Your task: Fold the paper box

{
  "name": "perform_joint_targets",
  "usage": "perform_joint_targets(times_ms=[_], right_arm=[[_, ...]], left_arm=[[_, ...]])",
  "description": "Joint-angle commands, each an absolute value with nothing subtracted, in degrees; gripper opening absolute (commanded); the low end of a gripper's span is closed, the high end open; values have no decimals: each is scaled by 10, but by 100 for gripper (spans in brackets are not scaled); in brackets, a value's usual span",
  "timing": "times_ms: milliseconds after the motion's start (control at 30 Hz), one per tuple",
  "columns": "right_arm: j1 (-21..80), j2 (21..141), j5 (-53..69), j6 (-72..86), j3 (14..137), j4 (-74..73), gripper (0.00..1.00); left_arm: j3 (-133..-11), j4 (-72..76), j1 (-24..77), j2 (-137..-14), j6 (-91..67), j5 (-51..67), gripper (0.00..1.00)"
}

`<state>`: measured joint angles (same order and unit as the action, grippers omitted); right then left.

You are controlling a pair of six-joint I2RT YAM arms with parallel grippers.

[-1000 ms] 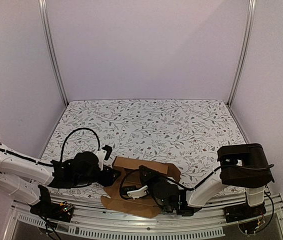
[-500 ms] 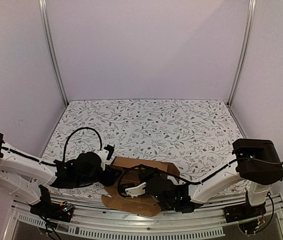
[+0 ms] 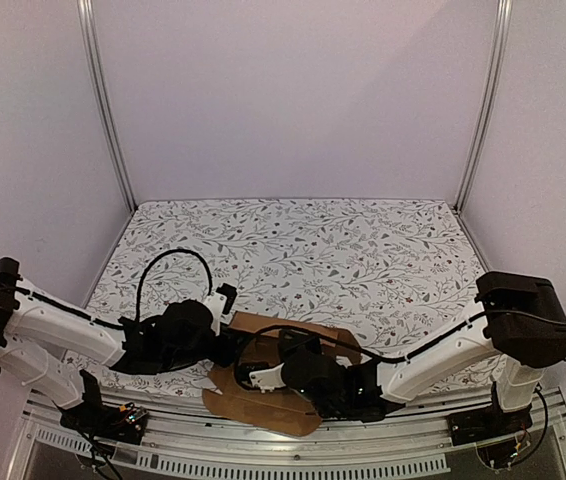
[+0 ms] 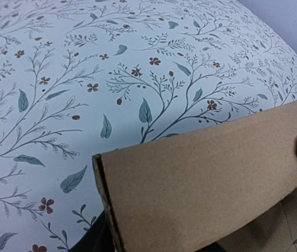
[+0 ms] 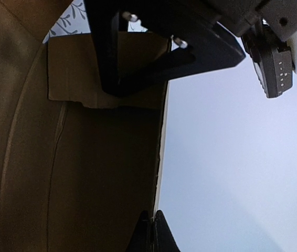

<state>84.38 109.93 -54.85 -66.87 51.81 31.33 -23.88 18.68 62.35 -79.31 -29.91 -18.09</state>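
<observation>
The paper box (image 3: 263, 323) is a brown cardboard sheet at the near middle of the table, partly folded, with a flat flap (image 3: 258, 410) hanging over the front edge. My left gripper (image 3: 231, 348) reaches its left end. In the left wrist view a doubled cardboard panel (image 4: 201, 178) covers the jaws, and one dark finger (image 4: 93, 239) shows beside its edge, the other below it. My right gripper (image 5: 152, 223) lies low inside the fold, fingertips pressed together on the thin edge of a box wall (image 5: 85, 173). The left arm's black fingers (image 5: 106, 52) show above that wall.
A floral cloth (image 3: 303, 250) covers the table, and a metal rail (image 3: 263, 455) runs along the front edge. Pale walls and two upright metal posts (image 3: 103, 100) close in the back and sides. The right arm (image 3: 433, 350) stretches low across the near right.
The left arm has pushed right, closer against the box. The right gripper has hardly moved, and the raised box panel stands much as before.
</observation>
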Motion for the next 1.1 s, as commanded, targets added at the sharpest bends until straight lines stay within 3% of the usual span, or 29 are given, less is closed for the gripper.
perform_joint_targets(times_ms=[0, 367, 600, 700, 833, 1067], right_arm=[[851, 1089, -553, -620, 538, 252, 0], [852, 1079, -564, -528, 569, 168, 0], [852, 1071, -545, -455, 607, 85, 0], [852, 1051, -522, -429, 613, 52, 8], [851, 1008, -462, -394, 610, 3, 34], [837, 881, -335, -299, 585, -79, 61]], left_arm=[[-260, 209, 640, -819, -296, -189, 32], [-271, 201, 648, -830, -295, -205, 2], [-283, 200, 653, -831, -274, -206, 0], [-290, 189, 653, -829, -258, -204, 0], [-301, 174, 653, -828, -234, -196, 0], [-316, 171, 653, -836, -207, -190, 0]])
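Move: The far-left corner of the paper box already stands between my half-open left fingers, its middle roughly 1 cm ahead and 1 cm above them. From that hand the near flap lies about 13 cm back, 4 cm right and 5 cm lower. My shut right fingers are still on the far wall's rim, 0 cm off; that same corner is some 11 cm to their left, 2 cm farther out and 3 cm lower, and the right end flap is about 11 cm to their right, level fore and aft and 4 cm lower. I close my left fingers to pinch the cardboard at the far-left corner, easing about 1 cm forward, then carry the corner some 3 cm right and 2 cm up. My right hand stays at the rim, slowly tipping its fingers down; late on it opens about halfway, lets go and rises some 5 cm while drawing back, away from the wall. ##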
